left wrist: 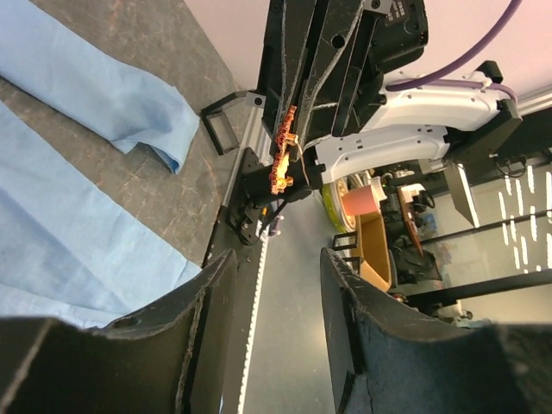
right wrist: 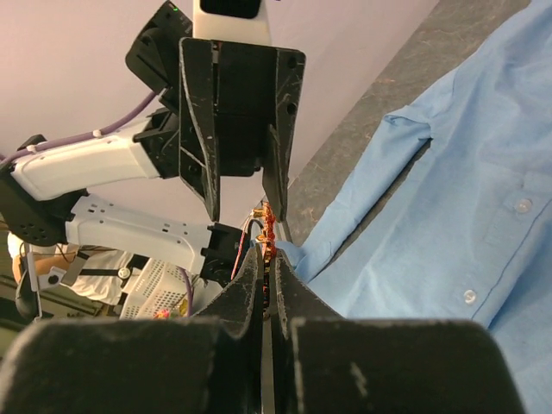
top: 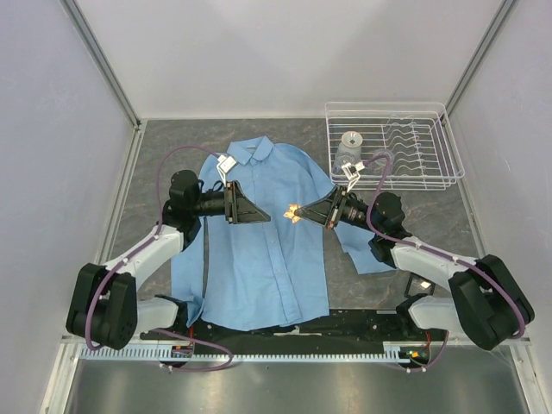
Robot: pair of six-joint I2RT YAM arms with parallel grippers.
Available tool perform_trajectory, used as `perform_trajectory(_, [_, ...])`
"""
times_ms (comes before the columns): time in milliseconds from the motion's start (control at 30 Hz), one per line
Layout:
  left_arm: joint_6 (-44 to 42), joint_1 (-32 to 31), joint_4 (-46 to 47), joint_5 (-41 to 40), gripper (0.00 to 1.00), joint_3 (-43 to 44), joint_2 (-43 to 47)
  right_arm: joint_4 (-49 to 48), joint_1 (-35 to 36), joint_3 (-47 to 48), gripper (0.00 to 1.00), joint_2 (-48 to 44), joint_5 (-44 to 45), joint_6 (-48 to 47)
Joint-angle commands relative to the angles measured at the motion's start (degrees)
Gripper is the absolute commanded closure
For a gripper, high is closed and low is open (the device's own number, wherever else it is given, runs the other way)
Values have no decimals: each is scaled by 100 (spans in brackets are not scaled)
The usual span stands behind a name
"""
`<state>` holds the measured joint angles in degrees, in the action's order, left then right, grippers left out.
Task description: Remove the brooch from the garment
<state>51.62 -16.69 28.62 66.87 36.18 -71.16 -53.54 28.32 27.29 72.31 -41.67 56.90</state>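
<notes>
The light blue garment (top: pixel 263 228) lies flat on the table, collar toward the back. The small orange-red brooch (top: pixel 293 212) is up off the cloth, pinched in my right gripper (top: pixel 297 212), which is shut on it. In the right wrist view the brooch (right wrist: pixel 267 233) sticks out past the closed fingertips, with the garment (right wrist: pixel 457 224) below. My left gripper (top: pixel 265 217) stands open facing the right one, a short gap from the brooch. From the left wrist the brooch (left wrist: pixel 282 161) shows held ahead of my open left gripper (left wrist: pixel 276 267).
A white wire rack (top: pixel 392 147) stands at the back right with a small grey cup (top: pixel 351 141) in it. White walls enclose the dark table (top: pixel 431 216). The shirt's left sleeve (top: pixel 366 254) lies under the right arm.
</notes>
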Motion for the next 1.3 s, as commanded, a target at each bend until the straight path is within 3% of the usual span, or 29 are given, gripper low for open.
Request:
perform_trajectory(0, [630, -97, 969, 335, 50, -111, -126, -771, 95, 84, 100, 213, -122, 330])
perform_trajectory(433, [1227, -221, 1803, 432, 57, -287, -390, -1115, 561, 224, 100, 477, 150, 383])
perform_trajectory(667, [1833, -212, 2638, 502, 54, -393, -619, -1106, 614, 242, 100, 512, 229, 348])
perform_trajectory(933, [1887, -230, 2754, 511, 57, -437, -680, -1106, 675, 312, 100, 608, 352, 321])
perform_trajectory(1100, [1914, -256, 2789, 511, 62, -428, -724, -1255, 719, 374, 100, 723, 388, 418])
perform_trajectory(1267, [1931, -265, 2833, 502, 74, -428, -716, -1177, 763, 444, 100, 723, 370, 409])
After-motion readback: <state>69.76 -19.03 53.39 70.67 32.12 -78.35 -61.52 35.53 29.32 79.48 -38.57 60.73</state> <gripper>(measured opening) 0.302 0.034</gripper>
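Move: The brooch, already pinched in the right fingertips, lies about 7 cm to the left hand's right, 1 cm farther forward and level with it. From the right hand the brooch is some 2 cm to the left, level with it, and the waiting left fingers about 10 cm to the left and 1 cm back. The middle of the blue shirt lies roughly 18 cm below the left hand, some 4 cm back and 1 cm left. Still gripping the brooch, the right hand carries it about 4 cm left and slightly back, to the tips of the left gripper. The left hand eases back and right by a centimetre or so each and, mainly at the end, draws its half-open fingers together partway around the brooch's free end; whether they touch it yet can't be told. ##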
